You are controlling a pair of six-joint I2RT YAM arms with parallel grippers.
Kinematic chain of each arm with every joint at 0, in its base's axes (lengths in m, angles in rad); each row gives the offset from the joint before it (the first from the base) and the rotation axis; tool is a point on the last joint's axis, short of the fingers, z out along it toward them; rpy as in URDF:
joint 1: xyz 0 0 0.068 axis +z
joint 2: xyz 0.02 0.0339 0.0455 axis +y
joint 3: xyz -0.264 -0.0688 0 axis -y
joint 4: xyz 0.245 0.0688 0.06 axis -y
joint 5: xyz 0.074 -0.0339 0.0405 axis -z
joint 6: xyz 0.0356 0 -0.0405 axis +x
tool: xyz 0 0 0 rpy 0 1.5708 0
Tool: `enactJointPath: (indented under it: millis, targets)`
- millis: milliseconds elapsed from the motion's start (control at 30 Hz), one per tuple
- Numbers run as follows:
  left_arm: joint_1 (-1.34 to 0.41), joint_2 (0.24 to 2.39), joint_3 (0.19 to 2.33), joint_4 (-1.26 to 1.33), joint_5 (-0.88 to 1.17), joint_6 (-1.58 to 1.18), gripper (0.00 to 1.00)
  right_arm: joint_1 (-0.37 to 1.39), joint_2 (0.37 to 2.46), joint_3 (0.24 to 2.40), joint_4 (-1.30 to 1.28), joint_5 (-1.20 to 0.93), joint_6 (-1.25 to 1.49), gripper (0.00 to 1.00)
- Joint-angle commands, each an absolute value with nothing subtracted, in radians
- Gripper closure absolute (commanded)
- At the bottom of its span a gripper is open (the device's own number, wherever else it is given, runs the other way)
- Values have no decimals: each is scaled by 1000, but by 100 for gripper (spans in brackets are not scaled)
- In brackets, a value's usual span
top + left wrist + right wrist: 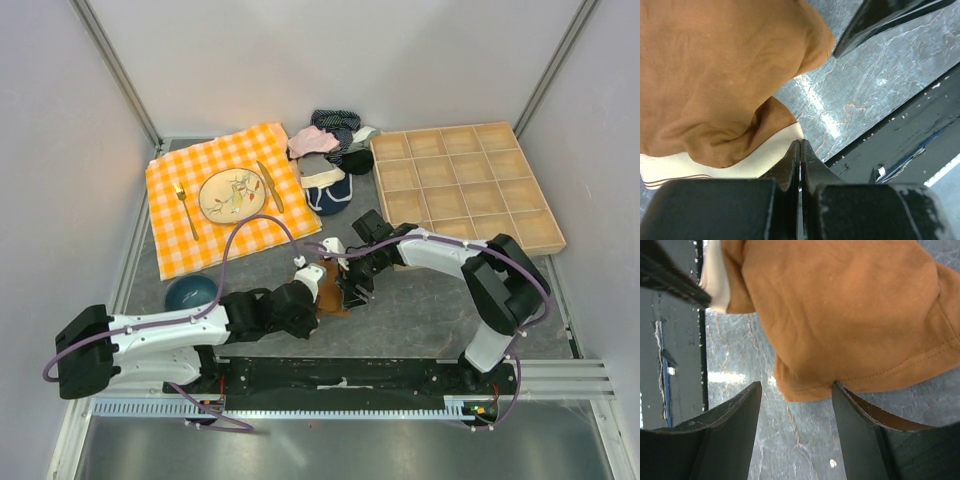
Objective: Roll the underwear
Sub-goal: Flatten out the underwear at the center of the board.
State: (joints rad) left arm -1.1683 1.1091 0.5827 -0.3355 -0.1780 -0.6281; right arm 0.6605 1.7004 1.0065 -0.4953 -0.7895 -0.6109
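The underwear [329, 278] is a rust-brown bundle with a cream waistband, lying on the grey table between my two grippers. In the left wrist view the underwear [720, 75] fills the upper left, and its cream band runs down to the tips of my left gripper [800, 143]. That gripper is shut, and I cannot tell whether any fabric is pinched in it. My right gripper [796, 390] is open just short of the hem of the underwear [850, 305], with its right finger [860, 415] touching the hem. From above, the left gripper [312, 292] and right gripper [350, 290] flank the bundle.
An orange checked cloth [170, 250] at the back left carries a plate [232, 194], a fork [185, 210] and a knife [270, 186]. A dark blue bowl [190, 292] sits by the left arm. A pile of garments [330, 150] lies at the back centre, and a wooden compartment tray [465, 185] at the right.
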Motion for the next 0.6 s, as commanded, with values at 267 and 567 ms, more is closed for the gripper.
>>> enactJointPath:
  millis: [267, 567]
  targets:
    - [-1106, 989, 526, -255, -97, -594, 98, 701, 1789, 1029, -383, -718, -433, 66]
    - [-1002, 908, 555, -320, -17, -529, 98, 701, 1695, 1156, -636, -752, -599, 99]
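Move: The underwear's near right corner, not yet pinched, lies between and just below the right hand's open fingers, about 1 cm left and 3 cm down. The waistband corner in the left fingers is roughly 8 cm left of the right hand and 6 cm nearer the base. The navy garment lies some 28 cm ahead and 4 cm left of the right hand. From the left hand, the free corner is about 6 cm ahead, 8 cm right and 4 cm lower. The underwear's loose brown corner is taken by the right hand, which sinks about 2.5 cm onto it with a slight shift left, shuts its wide-open fingers to pinch the edge, then starts up by a centimetre. The left hand, still pinching the cream waistband corner, rises some 2 cm, easing forward and left late on. ##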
